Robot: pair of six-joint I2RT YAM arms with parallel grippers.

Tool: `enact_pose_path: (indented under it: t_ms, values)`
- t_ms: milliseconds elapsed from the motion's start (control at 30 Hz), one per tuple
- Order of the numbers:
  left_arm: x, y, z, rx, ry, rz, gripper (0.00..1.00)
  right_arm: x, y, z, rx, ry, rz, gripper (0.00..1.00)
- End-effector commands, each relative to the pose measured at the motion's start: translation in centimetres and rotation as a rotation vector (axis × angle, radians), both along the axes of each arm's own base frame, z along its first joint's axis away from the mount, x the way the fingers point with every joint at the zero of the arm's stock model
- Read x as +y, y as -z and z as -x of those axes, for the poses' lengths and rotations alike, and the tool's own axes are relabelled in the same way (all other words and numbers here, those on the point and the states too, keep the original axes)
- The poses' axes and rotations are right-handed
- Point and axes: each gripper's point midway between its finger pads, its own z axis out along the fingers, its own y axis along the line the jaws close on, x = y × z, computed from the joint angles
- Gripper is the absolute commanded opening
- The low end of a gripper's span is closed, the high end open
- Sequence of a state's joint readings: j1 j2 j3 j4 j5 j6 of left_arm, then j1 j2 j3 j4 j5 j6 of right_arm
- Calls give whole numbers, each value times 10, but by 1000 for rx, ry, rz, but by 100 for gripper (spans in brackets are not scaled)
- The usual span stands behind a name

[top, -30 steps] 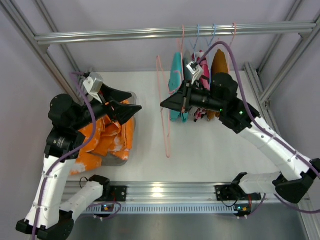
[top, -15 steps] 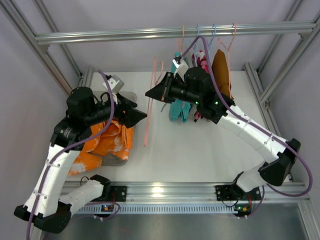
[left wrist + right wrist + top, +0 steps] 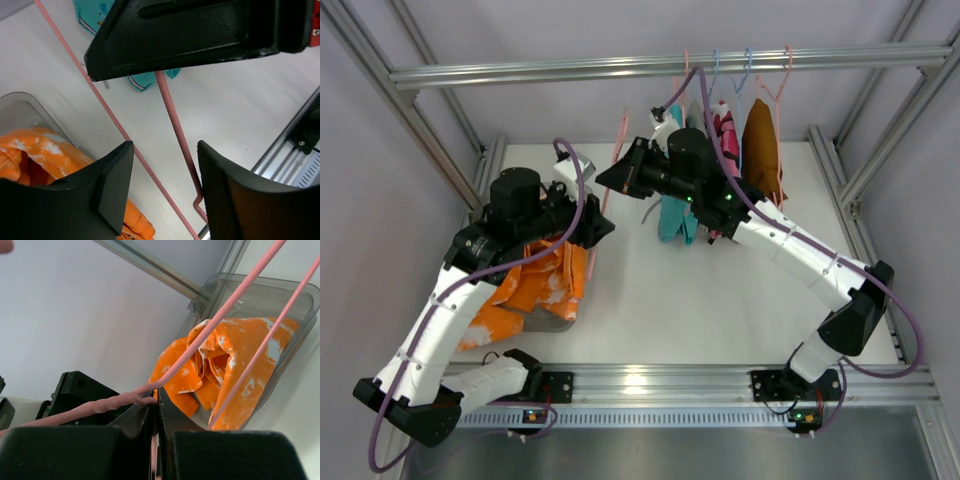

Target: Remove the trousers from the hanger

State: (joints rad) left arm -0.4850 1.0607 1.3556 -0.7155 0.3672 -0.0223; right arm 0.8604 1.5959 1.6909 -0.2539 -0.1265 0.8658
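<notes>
The trousers (image 3: 535,285), bright orange with white blotches, lie crumpled in a grey bin (image 3: 552,322) at the left, off the hanger. My right gripper (image 3: 603,179) is shut on the thin salmon-pink hanger (image 3: 622,135) and holds it slanting over the bin's right edge. In the right wrist view its jaws (image 3: 156,402) pinch the hanger (image 3: 200,347) just below its twisted neck, with the trousers (image 3: 235,355) behind. My left gripper (image 3: 165,172) is open, and two rods of the hanger (image 3: 172,120) run between its fingers. The trousers (image 3: 30,155) show at the lower left.
A rail (image 3: 620,65) at the back carries pink and light blue hangers with a teal garment (image 3: 675,215), a pink one (image 3: 728,130) and a brown-orange one (image 3: 760,140). An aluminium beam (image 3: 640,380) runs along the near edge. Frame posts stand at both sides.
The right gripper has carried the hanger leftward and back towards the bin. The left arm has swung right to meet it, and its jaws have narrowed somewhat around the rods.
</notes>
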Motion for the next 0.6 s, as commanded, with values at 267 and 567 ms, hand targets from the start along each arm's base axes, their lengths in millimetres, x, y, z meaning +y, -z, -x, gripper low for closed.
enact_pose_path:
  t_ms: [267,567]
  values:
    - [28,-26,-21,-234,-180,-53,8,26,-21,8,-7,-51,-95,0]
    - [77,-26,-22,-235,-401,-100,0,11,-41,20,-103,-97,-120,99]
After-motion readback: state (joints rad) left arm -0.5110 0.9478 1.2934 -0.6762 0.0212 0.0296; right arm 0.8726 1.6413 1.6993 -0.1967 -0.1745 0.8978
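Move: Just about 1 cm ahead of the left hand point and 1 cm to its left, at its height, runs the near arm of the pink hanger, already between the open fingers. The orange trousers lie in the tray about 20 cm left of that hand, 2 cm ahead and 31 cm below; the tray's middle is 9 cm ahead, also 20 cm left. From the right hand, which holds the hanger's neck, that near arm is roughly 6 cm back, level sideways and 5 cm lower. Closing on the hanger's near arm, the left fingers pinch its two wires together, then the hand draws about 5 cm left and slightly forward over the tray, turning some 15 degrees counter-clockwise. The right hand keeps its grip on the neck while drifting 2 cm left with a small dip, and only once the left has shut does it open wide and let go. ##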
